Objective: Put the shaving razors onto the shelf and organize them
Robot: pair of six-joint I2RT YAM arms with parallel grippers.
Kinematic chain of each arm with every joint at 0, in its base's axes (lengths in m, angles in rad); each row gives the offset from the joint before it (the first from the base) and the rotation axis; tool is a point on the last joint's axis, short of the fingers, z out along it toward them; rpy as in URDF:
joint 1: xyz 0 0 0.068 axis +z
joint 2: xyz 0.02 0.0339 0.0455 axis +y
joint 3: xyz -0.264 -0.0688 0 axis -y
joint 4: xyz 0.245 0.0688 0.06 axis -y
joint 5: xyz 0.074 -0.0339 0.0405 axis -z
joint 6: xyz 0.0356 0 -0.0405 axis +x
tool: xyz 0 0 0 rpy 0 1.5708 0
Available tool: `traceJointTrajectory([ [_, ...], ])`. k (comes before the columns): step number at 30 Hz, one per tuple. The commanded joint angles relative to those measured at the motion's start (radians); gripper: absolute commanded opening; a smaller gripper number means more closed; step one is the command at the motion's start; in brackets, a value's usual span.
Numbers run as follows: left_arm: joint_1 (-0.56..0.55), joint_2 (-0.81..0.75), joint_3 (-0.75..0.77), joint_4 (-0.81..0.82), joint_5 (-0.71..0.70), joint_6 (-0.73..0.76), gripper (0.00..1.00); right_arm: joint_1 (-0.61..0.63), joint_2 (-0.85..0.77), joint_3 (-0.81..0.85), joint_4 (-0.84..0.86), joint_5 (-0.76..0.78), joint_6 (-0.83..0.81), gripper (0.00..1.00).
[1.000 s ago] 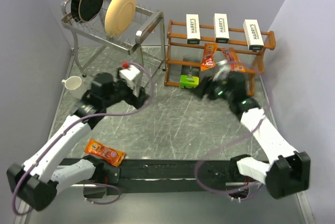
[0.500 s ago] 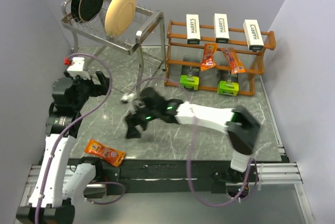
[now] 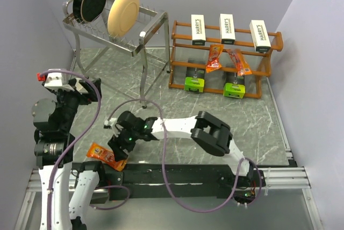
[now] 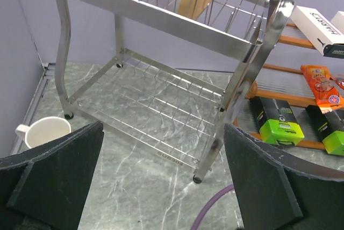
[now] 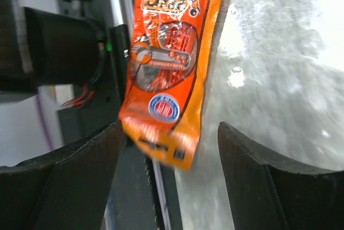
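One orange razor pack (image 3: 107, 156) (image 5: 169, 74) lies at the table's near-left edge, partly over the black rail. My right gripper (image 3: 118, 145) (image 5: 172, 187) hangs open right over it, the pack's end between the fingers with gaps on both sides. The wooden shelf (image 3: 269, 60) carries three white HARRY'S boxes (image 3: 228, 28) on top, two orange packs (image 3: 214, 58) in the middle and two black-and-green packs (image 3: 194, 79) at the bottom. My left gripper (image 3: 91, 87) (image 4: 161, 187) is raised at the far left, wide open and empty.
A silver dish rack (image 3: 70, 23) (image 4: 161, 20) with two plates stands at the back left, one leg close in front of my left gripper. A white mug (image 4: 45, 131) sits by the left wall. A purple cable (image 4: 212, 211) loops over the left gripper.
The right arm swung from the shelf across the table to the orange pack at the near left. The left arm pulled back and rose toward the left wall.
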Motion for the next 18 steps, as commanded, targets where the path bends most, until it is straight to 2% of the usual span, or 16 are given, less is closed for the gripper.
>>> traceJointTrajectory([
  [1, 0.024, -0.012, 0.006, 0.000, 0.047, -0.038, 0.99, 0.063, 0.055, 0.085, 0.008, 0.083, -0.010, 0.79],
  [4, 0.028, -0.023, -0.005, -0.007, 0.056, -0.042, 0.99, 0.108, 0.092, 0.102, -0.034, 0.158, -0.034, 0.77],
  [9, 0.027, -0.026, -0.006, -0.015, 0.056, -0.035, 0.99, 0.119, 0.107, 0.077, -0.053, 0.321, 0.022, 0.60],
  [12, 0.027, -0.026, -0.016, -0.001, 0.065, -0.038, 1.00, 0.116, 0.107, 0.072, -0.056, 0.356, 0.009, 0.54],
  [13, 0.027, -0.025, -0.020, 0.005, 0.070, -0.047, 1.00, 0.116, 0.107, 0.068, -0.056, 0.368, -0.001, 0.47],
  [15, 0.028, -0.022, -0.038, 0.025, 0.071, -0.058, 0.99, 0.117, 0.109, 0.048, -0.050, 0.391, -0.004, 0.39],
  [18, 0.036, -0.012, -0.054, 0.045, 0.093, -0.079, 0.99, 0.114, 0.100, 0.017, -0.026, 0.401, -0.013, 0.35],
])
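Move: The last orange razor pack lies roughly 5 cm to the right hand's left and 1 cm back, its middle about 4 cm lower, with its near end almost under the open fingertips. The table's near edge runs some 4 cm behind this hand; the foot of the dish rack's nearest leg is about 20 cm ahead and 10 cm right. From the high left hand, the pack is about 16 cm back, 3 cm right and 38 cm below. The right fingers come to pinch the orange pack near its closer end, narrowing from wide open to about half that gap. The hand first slides back about 3 cm and left 2.5 cm while sinking, then eases forward a good centimetre, ending some 3 cm lower, with the wrist turning about 10 degrees. ##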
